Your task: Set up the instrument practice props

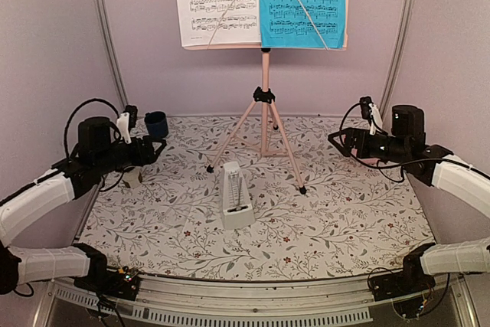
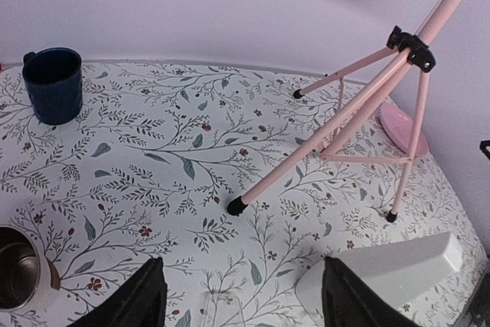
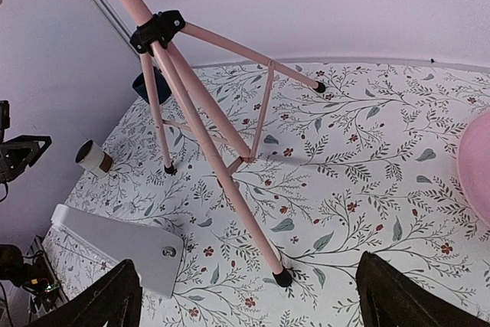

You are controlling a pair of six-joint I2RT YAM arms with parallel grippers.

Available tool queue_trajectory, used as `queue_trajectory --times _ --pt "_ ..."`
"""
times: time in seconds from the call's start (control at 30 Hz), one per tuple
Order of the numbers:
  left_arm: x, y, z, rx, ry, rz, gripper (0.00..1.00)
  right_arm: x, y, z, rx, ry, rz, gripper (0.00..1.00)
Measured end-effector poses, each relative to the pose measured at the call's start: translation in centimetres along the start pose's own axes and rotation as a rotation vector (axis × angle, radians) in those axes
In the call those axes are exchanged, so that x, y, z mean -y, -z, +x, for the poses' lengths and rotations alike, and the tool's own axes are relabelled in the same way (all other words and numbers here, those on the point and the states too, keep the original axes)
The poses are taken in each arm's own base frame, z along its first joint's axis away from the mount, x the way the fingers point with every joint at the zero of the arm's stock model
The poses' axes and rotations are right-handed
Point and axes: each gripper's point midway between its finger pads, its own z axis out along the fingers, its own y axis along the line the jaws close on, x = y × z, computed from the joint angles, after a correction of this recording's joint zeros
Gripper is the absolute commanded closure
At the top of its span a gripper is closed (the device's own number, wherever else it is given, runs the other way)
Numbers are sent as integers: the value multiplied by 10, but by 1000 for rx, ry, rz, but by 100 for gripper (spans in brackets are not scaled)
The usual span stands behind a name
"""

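Observation:
The pink tripod music stand (image 1: 265,116) is upright at the back middle of the floral table. On its desk are a white sheet (image 1: 217,1) of music on the left and a bright blue sheet (image 1: 302,1) on the right. Each sheet is crossed by a thin retaining arm. The small white metronome (image 1: 236,195) stands in front of the tripod. My left gripper (image 1: 153,147) hovers at the left, open and empty, pointing toward the stand leg (image 2: 329,139) and metronome (image 2: 390,269). At the right my right gripper (image 1: 341,139) is open and empty, facing the stand (image 3: 207,128) and metronome (image 3: 115,243).
A dark blue cup (image 1: 156,123) sits at the back left. A small metal-lined cup (image 2: 19,277) stands near the left arm. A pink plate (image 3: 476,166) lies at the right by the wall. Purple walls close in the table on three sides.

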Motion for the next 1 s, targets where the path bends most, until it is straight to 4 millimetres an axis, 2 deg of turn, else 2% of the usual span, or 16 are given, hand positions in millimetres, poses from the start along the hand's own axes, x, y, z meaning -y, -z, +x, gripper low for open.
queue_trajectory --times 0.07,0.23,0.33,0.47,0.57,1.0 --pt "8 4 -15 13 -2 20 2 2 6 -6 16 0 -8 1" --pt "21 14 -44 36 -12 34 1 10 23 -24 73 -14 -4 1" --pt "23 17 -49 34 -10 32 0 13 31 -31 103 -32 8 1" --pt "20 20 -41 8 4 14 1 8 45 -39 153 -46 5 1" --pt "18 26 -38 10 15 8 1 6 56 -35 181 -52 10 1" --pt "1 47 -2 -2 72 -50 1 17 72 10 183 -107 34 1"
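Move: From the left hand the metronome stands about 7 cm back, 21 cm to the right and 12 cm lower; the steel cup is some 4 cm ahead and 15 cm left, the tripod's left foot about 12 cm ahead and 8 cm right. From the right hand the metronome is about 7 cm back, 27 cm left and 13 cm lower, the tripod's right foot some 4 cm ahead and 5 cm left, the pink plate about 24 cm ahead and 17 cm right. Both empty hands clear away from the metronome: the left one lifts about 5 cm while its fingers spread from two-thirds to fully open, then draws back some 4 cm, easing slightly left and sinking again over the table beside the steel cup. The right, already wide open, goes right and up, then back and down, ending about 5 cm back and 5 cm farther right, its wrist turning slightly clockwise; neither touches anything. ##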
